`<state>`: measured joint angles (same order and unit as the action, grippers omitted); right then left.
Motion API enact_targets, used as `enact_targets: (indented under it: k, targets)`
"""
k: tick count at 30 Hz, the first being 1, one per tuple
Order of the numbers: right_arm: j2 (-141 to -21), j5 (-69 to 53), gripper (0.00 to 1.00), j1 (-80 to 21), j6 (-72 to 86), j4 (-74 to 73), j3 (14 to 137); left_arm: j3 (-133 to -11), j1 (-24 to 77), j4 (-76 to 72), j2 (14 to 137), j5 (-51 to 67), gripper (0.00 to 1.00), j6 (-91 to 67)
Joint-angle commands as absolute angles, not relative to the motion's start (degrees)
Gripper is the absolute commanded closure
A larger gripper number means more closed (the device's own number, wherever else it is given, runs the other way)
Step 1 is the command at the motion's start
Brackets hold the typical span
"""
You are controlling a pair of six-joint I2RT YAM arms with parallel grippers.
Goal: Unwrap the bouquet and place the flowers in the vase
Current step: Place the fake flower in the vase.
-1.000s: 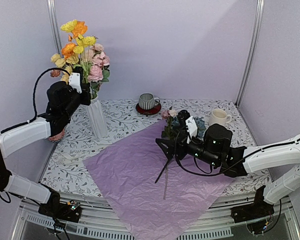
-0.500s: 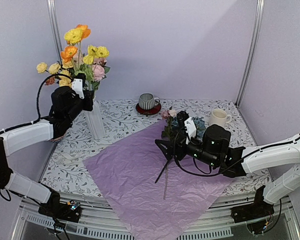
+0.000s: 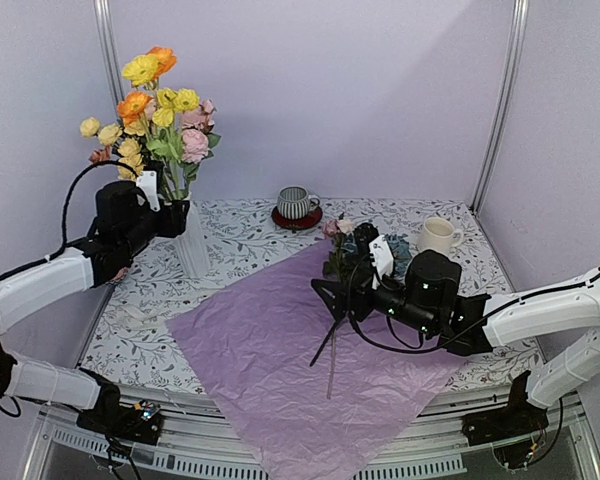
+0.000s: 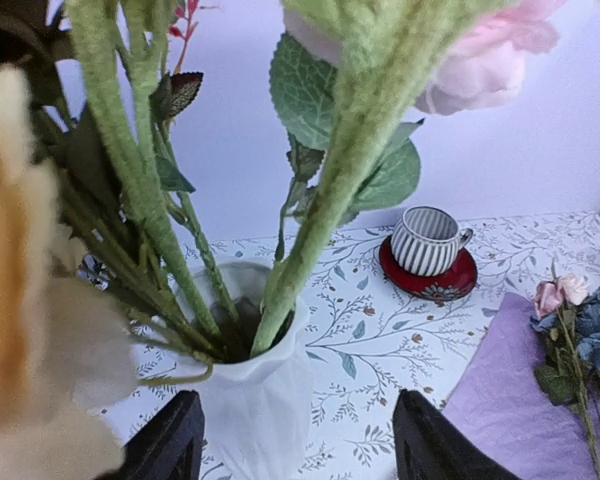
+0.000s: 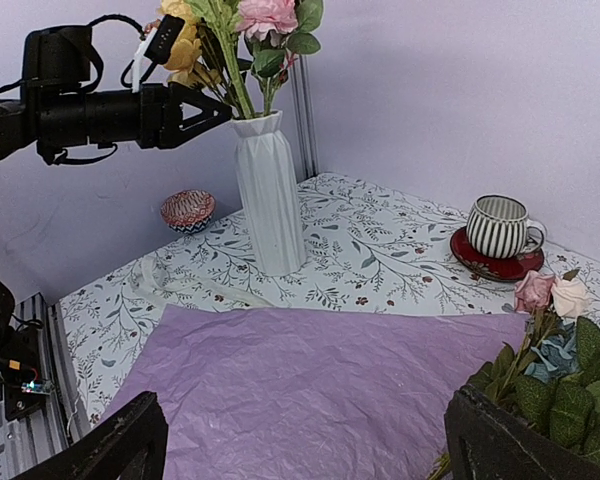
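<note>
The white ribbed vase (image 3: 193, 242) stands at the back left and holds orange, yellow and pink flowers (image 3: 157, 105). Their green stems (image 4: 315, 235) run down into its mouth (image 4: 242, 330). My left gripper (image 3: 176, 217) is open just left of the vase neck, gripping nothing. The lilac tissue paper (image 3: 300, 365) lies flat as a sheet. On its far right corner lie dusty-blue and pink flowers (image 3: 352, 248), with stems (image 3: 331, 345) pointing toward me. My right gripper (image 3: 330, 296) hovers open over the paper (image 5: 310, 380), and those flowers (image 5: 550, 365) lie by its right finger.
A striped mug on a red saucer (image 3: 297, 204) stands at the back centre and a cream mug (image 3: 438, 234) at the back right. A small patterned bowl (image 5: 187, 210) sits left of the vase (image 5: 270, 190). A pale ribbon (image 5: 185, 285) lies near the paper's left corner.
The left gripper has opened and let go of the flower bunch, which now stands in the vase. The left arm has lowered a little. The right arm has not moved.
</note>
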<state>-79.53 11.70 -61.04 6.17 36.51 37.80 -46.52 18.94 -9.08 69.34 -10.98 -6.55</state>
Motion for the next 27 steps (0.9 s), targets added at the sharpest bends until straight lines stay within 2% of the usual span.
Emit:
enact_targets:
  k: [1, 7, 11, 12, 14, 22, 25, 27]
  targets:
    - [-79.9, 12.6, 0.01, -60.6, 6.3, 37.4, 37.3, -42.6, 18.6, -5.9, 63.9, -8.4, 0.32, -9.8]
    - [-79.8, 12.6, 0.01, -60.0, 7.7, 36.7, 37.4, -39.6, 18.6, 0.3, 57.3, -4.5, 0.31, -14.3]
    - [-79.7, 14.5, 0.01, -59.4, 11.2, 32.3, 38.6, -37.1, 18.6, 4.4, 53.1, 2.0, 0.25, -20.4]
    - [-79.4, 15.4, 0.00, -59.4, 12.6, 30.5, 38.9, -36.2, 18.6, 4.8, 52.3, 4.2, 0.20, -21.9]
    - [-78.7, 17.6, 0.02, -59.3, 17.9, 26.4, 39.3, -34.2, 18.6, 5.0, 51.0, 7.8, 0.03, -23.8]
    - [-80.0, 22.5, 0.01, -58.9, 39.6, 2.3, 45.8, -28.4, 18.3, 4.4, 48.4, 5.9, 0.02, -30.3]
    - [-82.9, 22.7, 0.01, -59.0, 42.3, -1.9, 48.2, -27.2, 18.2, -0.2, 50.7, 13.3, 0.02, -29.3]
    - [-84.3, 23.1, 0.07, -58.9, 44.0, -2.8, 48.1, -26.1, 18.3, -5.2, 53.1, 22.3, 0.02, -28.4]
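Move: The last flower stems on the purple wrap lie some 16 cm ahead of the right hand, a couple of centimetres to its right and about 21 cm below; the white mug stands around 36 cm ahead and 26 cm right, and the striped cup about 46 cm ahead and 7 cm left. From the left hand those stems lie level with it, roughly 35 cm right and 24 cm down, while the filled vase stands about 10 cm ahead, 2 cm left, its middle 14 cm lower. Already clear of the stems, the left hand backs away from the vase by about 10 cm and sinks nearly as far, its fingers going from two-thirds open to fully wide while its left side rolls down and its tips dip some 20 degrees. After a short wait the right hand, still wide open, sinks about 6 cm towards the stems left on the purple wrap, edging forward and right as its fingers tip down some 30 degrees and turn clockwise, without visible contact. ##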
